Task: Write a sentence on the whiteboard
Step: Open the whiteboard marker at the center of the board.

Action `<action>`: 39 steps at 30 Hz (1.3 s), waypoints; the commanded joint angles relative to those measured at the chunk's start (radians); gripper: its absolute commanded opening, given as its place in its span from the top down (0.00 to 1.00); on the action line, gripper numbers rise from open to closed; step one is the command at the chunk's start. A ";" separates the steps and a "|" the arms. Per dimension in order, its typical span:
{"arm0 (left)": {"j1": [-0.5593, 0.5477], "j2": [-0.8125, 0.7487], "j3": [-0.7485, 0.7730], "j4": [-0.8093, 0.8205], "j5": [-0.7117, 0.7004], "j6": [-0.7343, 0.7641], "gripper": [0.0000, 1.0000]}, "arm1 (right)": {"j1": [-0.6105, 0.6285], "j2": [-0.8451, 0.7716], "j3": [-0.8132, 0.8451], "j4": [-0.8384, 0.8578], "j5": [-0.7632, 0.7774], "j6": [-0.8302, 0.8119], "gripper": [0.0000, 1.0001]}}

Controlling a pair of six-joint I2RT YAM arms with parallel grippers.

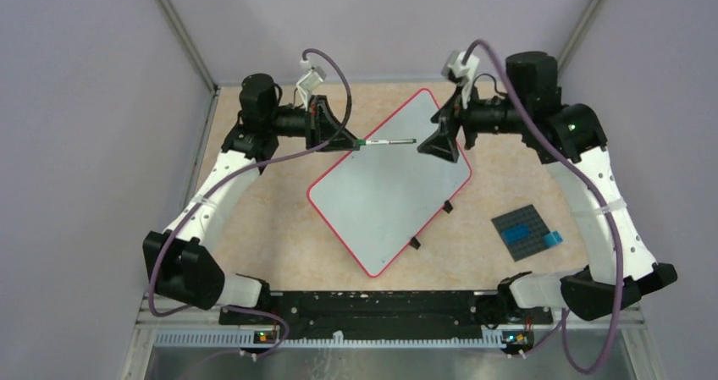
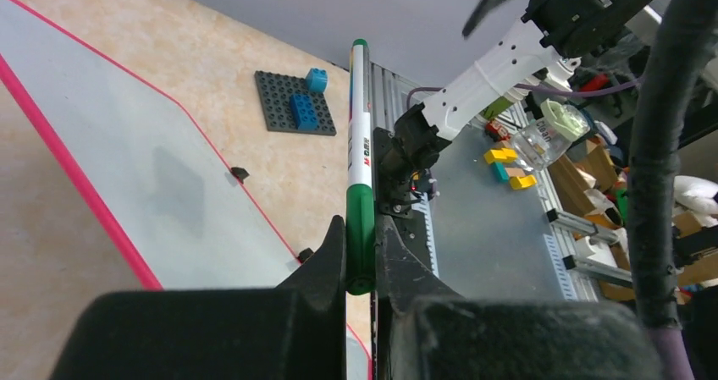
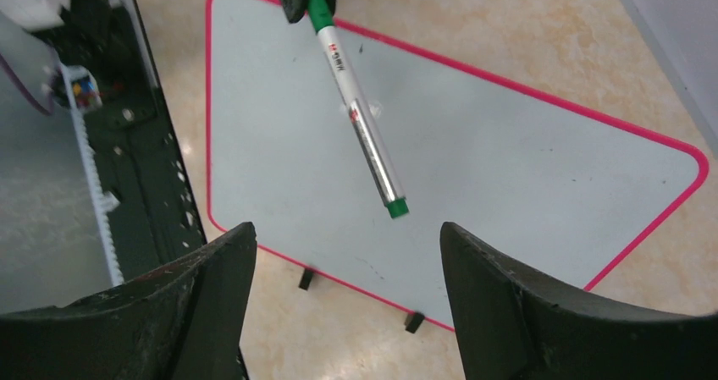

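Note:
The whiteboard (image 1: 389, 190), white with a thin red rim and two small black feet, lies flat and turned at an angle in the middle of the table. It also fills the left of the left wrist view as whiteboard (image 2: 127, 160) and lies below my right fingers as whiteboard (image 3: 525, 160). A marker (image 1: 388, 142) with a white-and-silver barrel and green ends hangs level above the board's far part. My left gripper (image 1: 356, 143) is shut on its thick green end; the marker (image 2: 360, 134) runs straight out from the left gripper (image 2: 361, 228). My right gripper (image 1: 436, 143) stands open, and the marker's free tip (image 3: 396, 206) is just short of the right gripper (image 3: 347, 236), touching neither finger.
A dark grey studded plate (image 1: 523, 230) with blue bricks lies on the table right of the board, also seen as the plate (image 2: 295, 102). A black rail (image 1: 364, 304) runs along the near edge. Metal frame posts rise at the back corners.

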 commanded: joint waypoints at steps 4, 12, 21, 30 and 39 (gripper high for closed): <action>0.035 -0.066 -0.115 0.689 0.036 -0.476 1.00 | -0.114 0.009 -0.054 0.367 -0.417 0.424 0.25; 0.029 -0.047 -0.114 0.781 -0.008 -0.579 1.00 | -0.092 0.035 -0.160 0.629 -0.446 0.691 0.29; 0.001 -0.034 -0.086 0.692 -0.023 -0.532 1.00 | -0.044 0.070 -0.152 0.644 -0.421 0.723 0.54; -0.006 -0.028 -0.074 0.676 -0.035 -0.528 1.00 | -0.014 0.084 -0.158 0.628 -0.402 0.711 0.58; -0.013 -0.026 -0.066 0.661 -0.044 -0.520 1.00 | 0.006 0.093 -0.172 0.630 -0.393 0.713 0.62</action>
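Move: Held by its green cap in the shut left fingers, the marker sticks out level to the robot's right, its middle about 5 cm right of the left hand; the right fingertips are some 12 cm to that hand's right and slightly higher. From the open right hand, the marker's middle lies about 8 cm left, 2 cm ahead and 3 cm lower. The whiteboard's middle is roughly 36 cm below the right hand, 4 cm left and 3 cm ahead. Rising nearly 4 cm first, the right hand then slides about 7 cm left towards the left hand, its down-slanting fingers swinging up some 25 degrees to point level along the marker, and half closes around the barrel. The left hand keeps its grip on the cap, lifts the marker some 4.5 cm, tips its free end slightly up, then holds there. ##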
